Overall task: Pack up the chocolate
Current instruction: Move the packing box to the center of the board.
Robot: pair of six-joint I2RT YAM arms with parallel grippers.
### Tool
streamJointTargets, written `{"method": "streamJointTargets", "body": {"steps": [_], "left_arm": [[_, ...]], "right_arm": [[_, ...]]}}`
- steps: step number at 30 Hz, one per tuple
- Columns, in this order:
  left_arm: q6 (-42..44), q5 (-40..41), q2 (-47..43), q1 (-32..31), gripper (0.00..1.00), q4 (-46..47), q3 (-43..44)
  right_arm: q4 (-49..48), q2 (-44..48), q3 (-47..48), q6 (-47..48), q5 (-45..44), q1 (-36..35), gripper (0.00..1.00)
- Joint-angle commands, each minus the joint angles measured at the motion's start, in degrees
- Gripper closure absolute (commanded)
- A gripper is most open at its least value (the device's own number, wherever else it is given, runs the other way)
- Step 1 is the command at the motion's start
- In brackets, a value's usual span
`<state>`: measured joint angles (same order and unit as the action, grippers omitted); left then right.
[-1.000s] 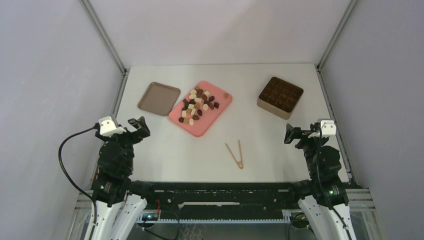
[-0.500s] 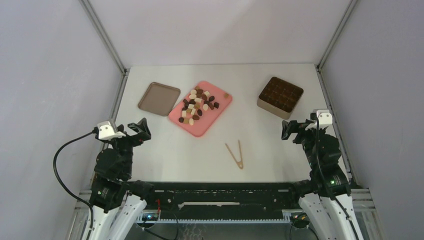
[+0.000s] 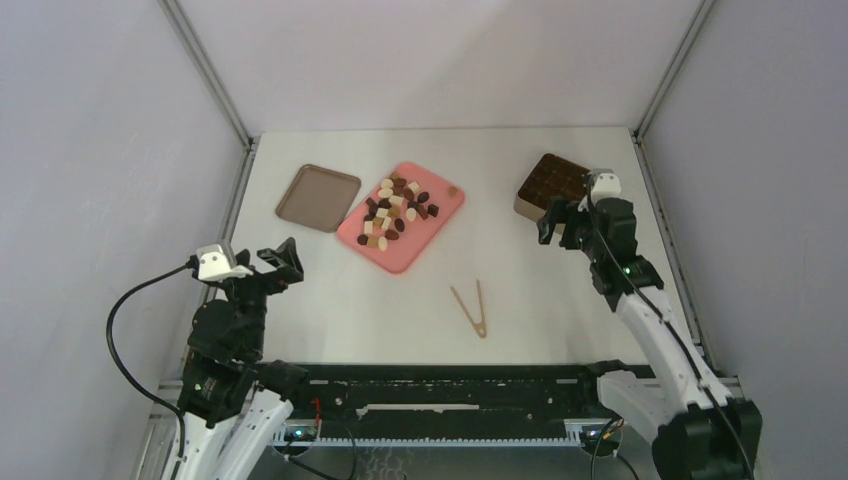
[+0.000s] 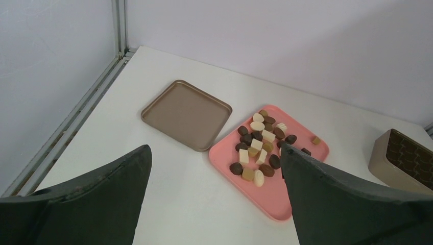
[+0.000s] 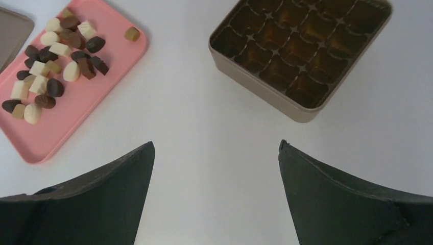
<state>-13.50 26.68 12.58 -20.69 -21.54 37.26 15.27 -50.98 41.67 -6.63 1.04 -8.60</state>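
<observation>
The chocolate (image 3: pixel 397 210) is a heap of dark brown, mid brown and cream pieces on a pink tray (image 3: pixel 402 256) at the middle back. The left wrist view shows the chocolate (image 4: pixel 260 145) on the tray (image 4: pixel 261 204). In the right wrist view the chocolate (image 5: pixel 56 61) lies at the upper left. My left gripper (image 3: pixel 283 262) (image 4: pixel 215 146) hangs open at the near left, well short of the tray. My right gripper (image 3: pixel 556 225) (image 5: pixel 216 142) is open and empty above bare table, just in front of the tan tin (image 3: pixel 560 178) (image 5: pixel 255 87).
The tin's dark gridded insert holds nothing. A flat brown lid (image 3: pixel 318 197) (image 4: pixel 186 113) lies left of the pink tray. Thin wooden tongs (image 3: pixel 470 308) lie near the table's front centre. Metal frame rails and grey walls bound the table on both sides.
My right arm has stretched forward and leftward from the near right edge to the front of the tin. The left arm has barely shifted. Both grippers stayed open.
</observation>
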Motion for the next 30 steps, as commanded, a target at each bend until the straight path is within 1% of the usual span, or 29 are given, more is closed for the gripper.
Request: {"method": "streamJointTargets", "body": {"steps": [1, 4, 8, 11, 15, 16, 20, 26, 30], "left_arm": [[1.1, 0.3, 0.6, -0.4, 0.00, 1.8, -1.0], [1.2, 0.3, 1.4, -0.4, 0.00, 1.9, -1.0], [1.4, -0.5, 2.4, -0.5, 0.00, 2.1, -1.1], [1.6, -0.3, 2.9, -0.5, 0.00, 2.1, -1.1], [1.7, -0.6, 4.0, -0.5, 0.00, 2.2, -1.0], [1.7, -0.8, 4.3, -0.5, 0.00, 2.3, -1.0], [1.9, -1.1, 5.0, -0.5, 0.00, 2.4, -0.9], [2.1, -1.4, 5.4, -0.5, 0.00, 2.5, -0.9], [2.1, -1.9, 5.4, -0.5, 0.00, 2.6, -0.9]], "right_arm": [[-9.9, -8.0, 4.0, -3.0, 6.4, 2.5, 0.00], [-12.1, -14.5, 5.9, -2.4, 8.3, 3.9, 0.00], [-12.5, -24.0, 9.6, 0.2, 9.9, 5.4, 0.00], [-10.7, -30.5, 13.7, 3.0, 10.5, 6.1, 0.04], [-5.6, -38.8, 20.9, 7.7, 10.4, 6.4, 0.13], [-4.7, -40.5, 22.3, 8.8, 10.5, 6.4, 0.17], [-3.1, -45.8, 25.8, 11.7, 11.2, 5.9, 0.29], [1.1, -51.8, 30.6, 16.8, 13.1, 4.3, 0.45], [3.6, -54.3, 32.4, 20.1, 12.2, 2.4, 0.56]]}}
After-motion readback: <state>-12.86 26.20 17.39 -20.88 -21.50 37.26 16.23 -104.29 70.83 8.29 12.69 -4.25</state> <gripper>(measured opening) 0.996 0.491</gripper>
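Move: The packing box stands about 18 cm ahead of the right hand, 4 cm to its right and some 17 cm below. The pink tray of chocolates is roughly 33 cm to the box's left and 3 cm nearer the base; the tongs lie some 8 cm back from the hand, 15 cm to its left and 19 cm below. From the left hand the box is about 27 cm ahead, 53 cm right and 27 cm down. The packing box's near-left wall, close to its left corner, is what the right hand comes down to: it swings forward about 14 cm while sinking, then finishes almost straight down, roughly 13 cm lower in all. The fingers tip down some 20 degrees, turn slightly counter-clockwise and close to about half open, lined up on either side of the rim; no touch can be made out. ##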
